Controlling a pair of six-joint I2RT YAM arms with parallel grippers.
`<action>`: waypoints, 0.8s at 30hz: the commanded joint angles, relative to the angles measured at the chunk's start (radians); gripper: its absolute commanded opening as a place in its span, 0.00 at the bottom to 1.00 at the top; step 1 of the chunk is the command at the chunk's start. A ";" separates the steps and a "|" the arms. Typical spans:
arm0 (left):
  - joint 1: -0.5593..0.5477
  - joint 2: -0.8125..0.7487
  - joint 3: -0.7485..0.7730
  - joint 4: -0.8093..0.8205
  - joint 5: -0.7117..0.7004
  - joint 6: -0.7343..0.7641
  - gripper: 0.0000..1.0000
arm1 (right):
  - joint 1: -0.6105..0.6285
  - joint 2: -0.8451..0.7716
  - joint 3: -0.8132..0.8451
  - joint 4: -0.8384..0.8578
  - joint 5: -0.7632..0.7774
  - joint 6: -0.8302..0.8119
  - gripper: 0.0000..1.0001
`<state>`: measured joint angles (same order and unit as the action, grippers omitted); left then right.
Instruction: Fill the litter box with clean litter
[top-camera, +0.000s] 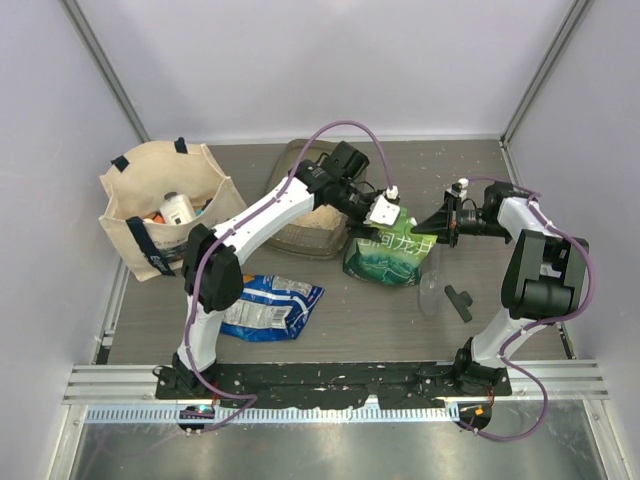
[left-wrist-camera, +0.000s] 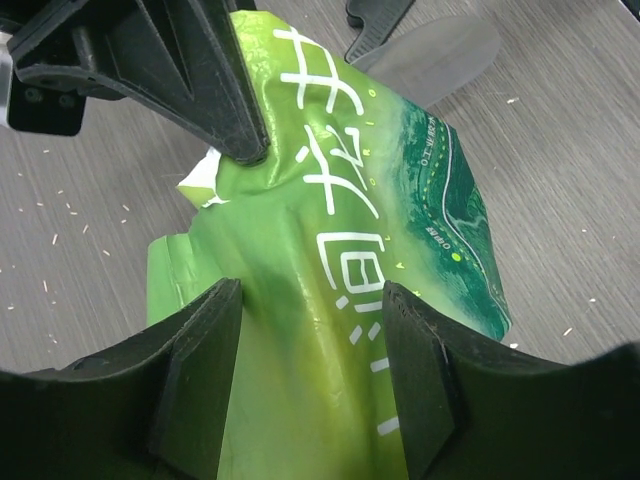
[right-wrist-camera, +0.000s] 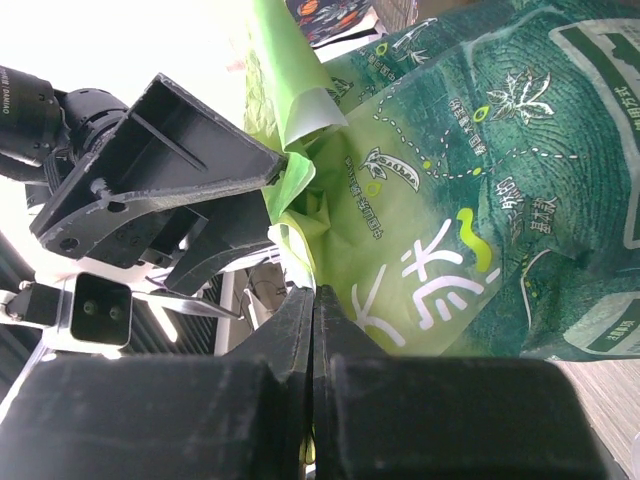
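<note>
The smoky litter box (top-camera: 296, 160) lies at the back centre, mostly under my left arm. Tan clean litter (top-camera: 303, 222) shows in its near part. A green-and-white printed bag (top-camera: 390, 256) stands just right of the box. My left gripper (top-camera: 384, 213) is at the bag's top. In the left wrist view it (left-wrist-camera: 312, 370) is open, its fingers (left-wrist-camera: 200, 370) astride the bag (left-wrist-camera: 330, 250). My right gripper (top-camera: 438, 226) is shut on the bag's top right edge. The right wrist view shows it (right-wrist-camera: 315, 300) pinching a thin light-green flap of the bag (right-wrist-camera: 440, 230).
A beige tote bag (top-camera: 140, 200) with bottles stands at the back left. A blue crinkly packet (top-camera: 272, 305) lies front left. A clear scoop (top-camera: 433, 285) with a black handle (top-camera: 461, 300) lies right of the green bag and also shows in the left wrist view (left-wrist-camera: 430, 55).
</note>
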<state>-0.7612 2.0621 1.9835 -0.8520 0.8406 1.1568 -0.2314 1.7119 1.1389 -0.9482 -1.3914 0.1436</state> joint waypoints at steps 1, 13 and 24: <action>0.014 0.004 -0.029 0.108 -0.025 -0.222 0.61 | -0.006 -0.061 0.051 -0.041 -0.144 0.059 0.01; 0.025 0.039 -0.046 0.037 0.072 -0.397 0.49 | -0.008 -0.060 0.028 0.002 -0.144 0.128 0.01; 0.045 0.027 -0.109 0.033 0.112 -0.490 0.20 | -0.026 -0.040 -0.048 0.118 -0.146 0.460 0.01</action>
<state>-0.7246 2.0838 1.9289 -0.7082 0.9142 0.7151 -0.2264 1.7119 1.1164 -0.8745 -1.3739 0.3550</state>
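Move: The upper left part of the green litter bag's rim already lies between the left hand's open fingers, practically at the hand point. From there the bag's middle is about 5 cm back, 2 cm right and 10 cm down, the litter box's middle some 12 cm left, 6 cm ahead and 17 cm down, and the clear scoop 13 cm right, 11 cm back and 19 cm down. From the right hand, that rim part is about 8 cm to the left, at much the same height. Staying practically in place at the bag's top and sinking only about 1 cm, the left hand rolls some 25 degrees about its pointing direction (counter-clockwise looking along the fingers) and closes from well open to about a quarter open, drawing the green film into a fold between its fingertips. The right hand keeps its shut pinch on the rim's right corner and holds still, apart from rolling about 10 degrees late on. ##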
